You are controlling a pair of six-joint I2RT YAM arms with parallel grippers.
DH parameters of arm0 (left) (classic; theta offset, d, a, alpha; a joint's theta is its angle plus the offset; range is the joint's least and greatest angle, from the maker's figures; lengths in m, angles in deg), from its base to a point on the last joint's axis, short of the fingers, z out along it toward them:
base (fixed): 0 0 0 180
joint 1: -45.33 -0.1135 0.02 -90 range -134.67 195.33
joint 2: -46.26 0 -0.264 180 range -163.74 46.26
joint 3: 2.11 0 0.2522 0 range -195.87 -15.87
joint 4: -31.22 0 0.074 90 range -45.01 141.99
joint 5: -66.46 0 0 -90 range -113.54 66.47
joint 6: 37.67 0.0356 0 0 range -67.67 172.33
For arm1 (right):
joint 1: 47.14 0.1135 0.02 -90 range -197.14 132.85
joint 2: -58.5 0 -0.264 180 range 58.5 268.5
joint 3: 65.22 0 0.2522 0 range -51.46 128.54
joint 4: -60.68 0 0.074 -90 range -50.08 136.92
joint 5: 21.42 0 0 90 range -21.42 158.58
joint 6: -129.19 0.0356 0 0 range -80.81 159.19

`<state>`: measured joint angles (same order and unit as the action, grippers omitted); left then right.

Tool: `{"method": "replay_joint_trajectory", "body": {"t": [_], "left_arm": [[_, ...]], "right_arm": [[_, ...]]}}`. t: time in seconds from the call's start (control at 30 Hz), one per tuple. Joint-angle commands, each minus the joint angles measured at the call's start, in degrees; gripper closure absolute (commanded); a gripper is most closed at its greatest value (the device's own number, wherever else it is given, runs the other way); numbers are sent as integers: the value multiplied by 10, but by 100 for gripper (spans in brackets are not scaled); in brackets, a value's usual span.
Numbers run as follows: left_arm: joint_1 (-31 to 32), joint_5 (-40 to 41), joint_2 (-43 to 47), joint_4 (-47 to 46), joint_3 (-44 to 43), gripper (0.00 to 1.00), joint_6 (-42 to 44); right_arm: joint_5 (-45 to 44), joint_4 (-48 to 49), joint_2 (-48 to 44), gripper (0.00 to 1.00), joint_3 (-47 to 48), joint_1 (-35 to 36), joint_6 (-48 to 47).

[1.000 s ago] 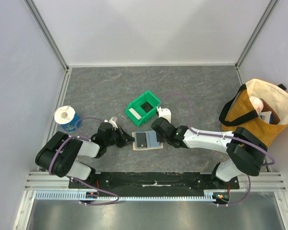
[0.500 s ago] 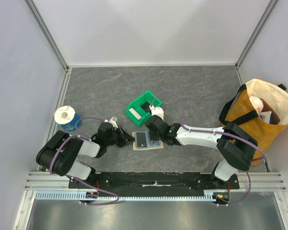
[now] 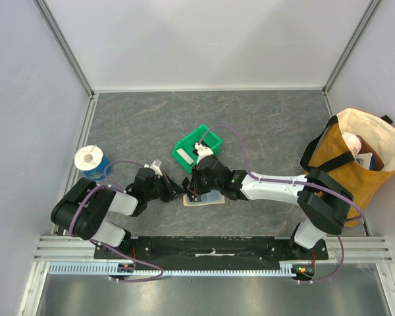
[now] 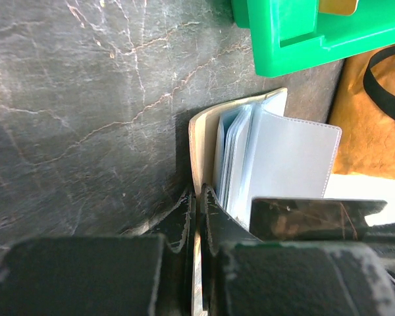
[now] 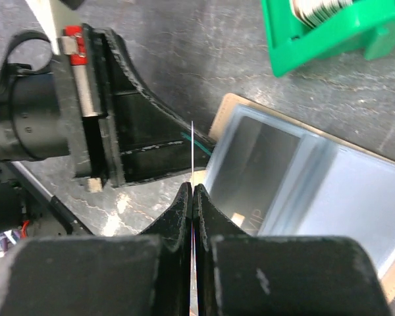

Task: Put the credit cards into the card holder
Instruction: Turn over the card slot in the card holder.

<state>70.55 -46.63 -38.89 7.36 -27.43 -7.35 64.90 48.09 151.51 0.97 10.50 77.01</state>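
The tan card holder (image 3: 214,198) lies open on the grey table, with its light blue plastic sleeves showing. One sleeve holds a dark card (image 5: 260,164). My left gripper (image 4: 199,196) is shut on the holder's tan cover edge (image 4: 197,141), at the holder's left side (image 3: 182,192). My right gripper (image 3: 196,189) hovers over the holder's left half. It is shut (image 5: 193,191) on a thin credit card (image 5: 193,148) seen edge-on. In the left wrist view that card shows as a dark glossy rectangle (image 4: 316,217) above the sleeves.
A green plastic bin (image 3: 199,147) stands just behind the holder, with something whitish inside. A blue and white cup (image 3: 92,163) sits at the far left. A yellow and cream tote bag (image 3: 359,155) fills the right edge.
My right gripper has swung left from the holder's right side to over its left half, close to the left gripper. The left arm and the holder have stayed put.
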Motion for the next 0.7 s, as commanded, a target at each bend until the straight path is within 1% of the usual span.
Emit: {"method": "replay_joint_trajectory", "body": {"t": [0.0, 0.2, 0.33, 0.43, 0.47, 0.6, 0.67], "left_arm": [[5, 52, -32, 97, 27, 98, 17], [5, 48, -41, 81, 34, 98, 12], [5, 47, -42, 77, 36, 98, 11], [5, 45, -41, 74, 36, 98, 12], [5, 44, -42, 73, 36, 98, 13], [7, 38, -48, 60, 42, 98, 15], [12, 39, -55, 56, 45, 98, 12]], "right_arm": [[32, 45, -28, 100, 22, 3, -19], [-39, 36, -129, 100, -19, -10, -23], [-53, 32, -182, 100, -56, -36, 4], [-41, 32, -187, 100, -96, -67, 44], [-28, 45, -188, 100, -114, -77, 58], [-5, 166, -194, 100, -217, -89, 109], [8, 213, -184, 100, -244, -90, 125]]}}
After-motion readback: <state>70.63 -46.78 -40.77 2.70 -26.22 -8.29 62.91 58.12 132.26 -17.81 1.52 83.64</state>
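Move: The open card holder's right-hand page, pale blue, is centred about 6 cm right of the right hand, level with it and some 7 cm below; the fingers already hold a black card. The left page with its dark card lies about 1 cm to the hand's right, level ahead and 7 cm down. The green tray stands roughly 14 cm ahead, 2 cm right, 6 cm down. From the left hand, the right-hand page lies some 9 cm right, level, at about its own height. The open card holder stays pinched at its left edge by the still left hand while the right hand, keeping its black card, leaves the left page: it rises about 10 cm, swings some 8 cm rightwards across the holder and slightly forward, then sinks steeply, ending over the right page with the wrist turned about 15 degrees clockwise. Whether the card touches the page there can't be seen. ##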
